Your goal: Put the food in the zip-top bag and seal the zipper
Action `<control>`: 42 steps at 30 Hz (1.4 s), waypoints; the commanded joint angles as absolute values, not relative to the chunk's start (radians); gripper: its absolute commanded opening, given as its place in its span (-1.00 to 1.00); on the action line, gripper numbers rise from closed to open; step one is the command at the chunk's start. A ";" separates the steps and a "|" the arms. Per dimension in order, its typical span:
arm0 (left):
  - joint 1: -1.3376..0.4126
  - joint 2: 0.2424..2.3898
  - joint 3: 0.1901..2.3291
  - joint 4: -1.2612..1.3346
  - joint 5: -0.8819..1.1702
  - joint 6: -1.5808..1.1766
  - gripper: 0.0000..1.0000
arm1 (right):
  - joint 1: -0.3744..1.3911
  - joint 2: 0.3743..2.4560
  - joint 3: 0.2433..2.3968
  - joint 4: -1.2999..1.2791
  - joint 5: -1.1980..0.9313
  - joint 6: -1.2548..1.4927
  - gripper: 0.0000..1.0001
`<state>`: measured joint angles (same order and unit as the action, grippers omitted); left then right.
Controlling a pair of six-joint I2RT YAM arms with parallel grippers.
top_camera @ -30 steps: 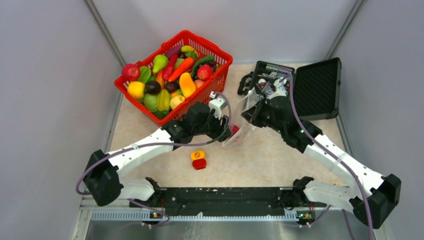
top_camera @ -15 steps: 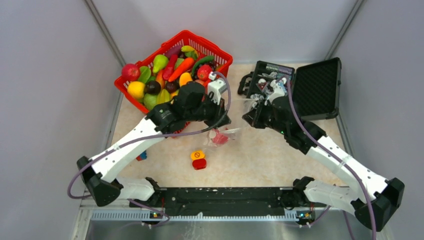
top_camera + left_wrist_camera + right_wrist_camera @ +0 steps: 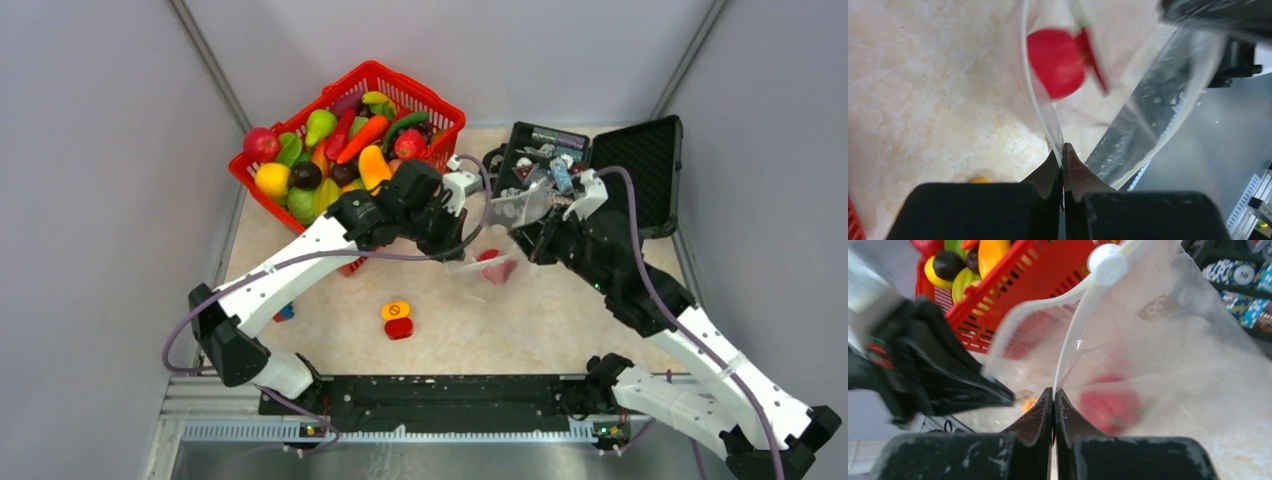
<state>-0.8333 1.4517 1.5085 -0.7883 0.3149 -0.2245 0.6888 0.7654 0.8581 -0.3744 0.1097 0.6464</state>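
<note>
The clear zip-top bag [image 3: 487,243] hangs between my two grippers above the table. Two red food pieces lie inside it, visible through the plastic as a round red piece [image 3: 1055,62] and a blurred red shape [image 3: 1108,405]. My left gripper [image 3: 1063,148] is shut on the bag's mouth edge, where the whitish zipper [image 3: 1030,95] runs up from the jaws. My right gripper [image 3: 1053,391] is shut on the zipper [image 3: 1068,330] of the opposite edge, below its white slider [image 3: 1107,264]. The other food [image 3: 335,150] fills the red basket.
The red basket [image 3: 440,105] stands at the back left, close behind the left arm. An open black hard case [image 3: 640,175] with small items sits at the back right. An orange-and-red button block [image 3: 397,320] and a blue-and-red brick [image 3: 285,313] lie on the table.
The left gripper shut on the bag's edge. The bag has risen off the table and the right arm has shifted right.
</note>
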 commanded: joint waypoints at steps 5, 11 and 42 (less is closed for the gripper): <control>-0.842 1.535 1.562 -0.811 0.395 -0.203 -1.00 | 0.674 0.880 1.068 -0.439 0.082 0.539 -1.00; -0.841 1.464 1.340 -0.538 0.337 -0.368 -1.00 | 0.669 1.003 1.197 -0.660 0.124 0.521 -1.00; -0.385 1.092 1.239 -0.381 -0.112 -0.214 0.97 | 0.670 1.089 1.184 -0.689 0.088 0.477 -1.00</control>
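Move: The left hand pinches the bag's left rim. The mango in the basket lies about 18 cm ahead of it, 17 cm to its left and 9 cm lower, with the red apple some 23 cm ahead and 10 cm left, and the star fruit about 12 cm ahead and 27 cm left. The right hand grips the other rim: the red fruit in the bag sits about 3 cm back, 2 cm left and 15 cm below it, the black case 14 cm ahead and 10 cm right on the table. Still pinching the rim, the left hand sinks about 8 cm, opens wide to let go of the bag, then climbs and swings left and forward towards the food in the basket, ending some 15 cm left and 10 cm forward of its start, turned counter-clockwise, fingers spread. The right hand keeps its grip on the other rim, bobs up and then down to about 4 cm below its start, its left side rolling down some 25 degrees. ##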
